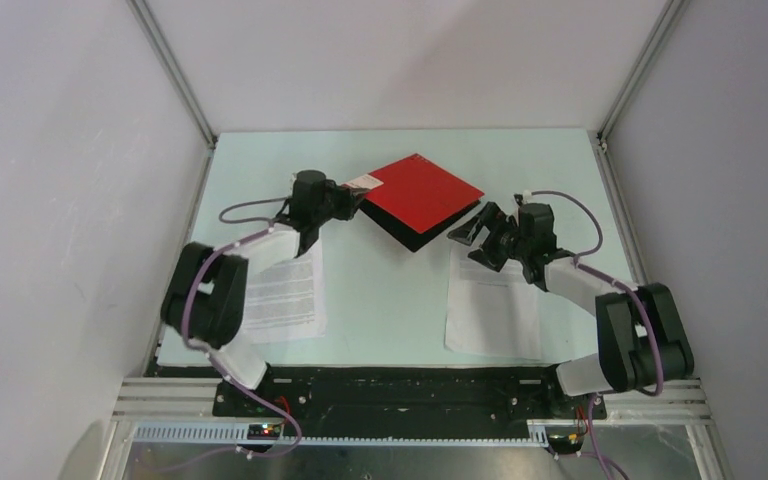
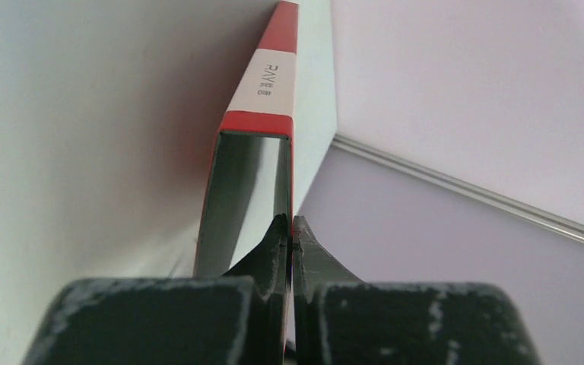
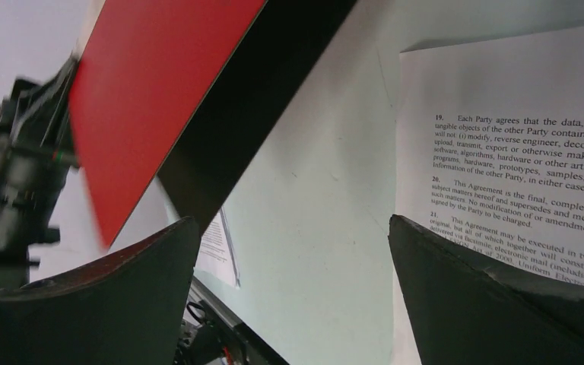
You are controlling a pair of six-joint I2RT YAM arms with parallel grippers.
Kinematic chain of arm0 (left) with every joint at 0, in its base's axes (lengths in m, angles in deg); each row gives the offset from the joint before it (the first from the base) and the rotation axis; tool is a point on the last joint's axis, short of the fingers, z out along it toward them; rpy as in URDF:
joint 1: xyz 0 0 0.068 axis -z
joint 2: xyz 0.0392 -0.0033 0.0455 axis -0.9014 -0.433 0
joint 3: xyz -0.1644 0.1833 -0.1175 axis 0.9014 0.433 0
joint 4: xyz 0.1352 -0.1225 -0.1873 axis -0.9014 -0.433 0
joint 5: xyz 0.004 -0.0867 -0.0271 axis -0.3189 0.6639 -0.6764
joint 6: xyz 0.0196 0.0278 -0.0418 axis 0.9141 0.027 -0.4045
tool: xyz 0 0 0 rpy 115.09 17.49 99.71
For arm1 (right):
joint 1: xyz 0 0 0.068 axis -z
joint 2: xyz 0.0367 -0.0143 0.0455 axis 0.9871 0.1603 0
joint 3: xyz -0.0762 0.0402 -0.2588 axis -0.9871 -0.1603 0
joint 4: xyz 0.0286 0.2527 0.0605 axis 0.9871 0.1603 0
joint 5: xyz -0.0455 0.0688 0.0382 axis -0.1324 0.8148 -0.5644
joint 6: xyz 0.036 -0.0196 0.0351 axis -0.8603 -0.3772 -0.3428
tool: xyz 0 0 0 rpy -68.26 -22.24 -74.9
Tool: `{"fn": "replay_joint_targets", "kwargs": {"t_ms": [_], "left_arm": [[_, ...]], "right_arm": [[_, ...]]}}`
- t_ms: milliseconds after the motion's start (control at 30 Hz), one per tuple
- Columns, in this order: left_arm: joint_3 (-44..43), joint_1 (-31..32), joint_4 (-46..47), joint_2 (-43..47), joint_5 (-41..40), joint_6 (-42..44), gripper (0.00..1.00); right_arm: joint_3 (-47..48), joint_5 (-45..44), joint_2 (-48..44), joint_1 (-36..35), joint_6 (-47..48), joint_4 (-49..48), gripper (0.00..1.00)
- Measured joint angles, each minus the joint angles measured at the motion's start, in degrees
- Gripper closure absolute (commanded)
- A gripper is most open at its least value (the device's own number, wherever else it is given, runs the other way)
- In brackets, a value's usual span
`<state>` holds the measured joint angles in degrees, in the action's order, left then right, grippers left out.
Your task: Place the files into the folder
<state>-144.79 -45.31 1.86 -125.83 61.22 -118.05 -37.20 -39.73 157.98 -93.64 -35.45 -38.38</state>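
The red folder [image 1: 420, 190] lies diamond-wise at the back middle of the table, its black inside [image 1: 430, 232] showing along the near edges. My left gripper [image 1: 358, 200] is shut on the folder's red cover at its left corner, by the white label [image 2: 268, 80]; in the left wrist view the thin cover edge sits between the closed fingertips [image 2: 292, 228]. One of the files [image 1: 285, 290] lies under the left arm, another [image 1: 490, 305] under the right arm. My right gripper [image 1: 470, 232] hangs open at the folder's right corner, empty [image 3: 293, 222], with the red cover [image 3: 160, 84] to its left and the printed sheet [image 3: 517, 152] to its right.
White enclosure walls with metal corner rails [image 1: 175, 70] close in the pale green table [image 1: 390, 300] on three sides. The black base rail [image 1: 390, 385] runs along the near edge. The left arm [image 3: 23, 175] shows behind the folder in the right wrist view.
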Motion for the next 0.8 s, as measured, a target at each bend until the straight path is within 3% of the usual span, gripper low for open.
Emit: {"fn": "replay_joint_targets", "kwargs": {"t_ms": [167,333,633,800], "left_arm": [[7.2,1.6,-3.0,9.4,0.0,-4.8,1.0],[10.8,1.9,-4.6,11.8,-0.3,-7.6,1.0],[12.5,2.2,-5.1,16.1,-1.0,-9.4,1.0],[13.2,2.5,-5.3,16.3,-1.0,-9.6,1.0]], "right_arm": [[-0.1,0.0,4.7,-0.2,-5.5,-4.8,0.1],[-0.1,-2.9,7.0,-2.4,-10.0,-8.2,0.2],[-2.7,-9.8,12.0,-7.9,-17.9,-13.9,0.25],[-4.3,-12.1,17.9,-9.2,-24.0,-23.3,0.38]]}}
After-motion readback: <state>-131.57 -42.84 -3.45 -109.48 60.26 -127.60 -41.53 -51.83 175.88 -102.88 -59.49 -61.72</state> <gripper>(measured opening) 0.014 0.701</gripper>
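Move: The red folder hangs half open from the left hand's pinch, its middle about 12 cm to that hand's right, roughly level fore and aft, 2 cm lower; the stacked sheets lie some 17 cm back, 14 cm left and 11 cm below. From the open right hand, the folder's middle is about 12 cm ahead, 11 cm left and 3 cm lower; the right-hand sheet lies 9 cm back, 5 cm right and 9 cm below. Left draws its pinched folder back about 7 cm; right sinks leftward to the lower cover, partly closing. ##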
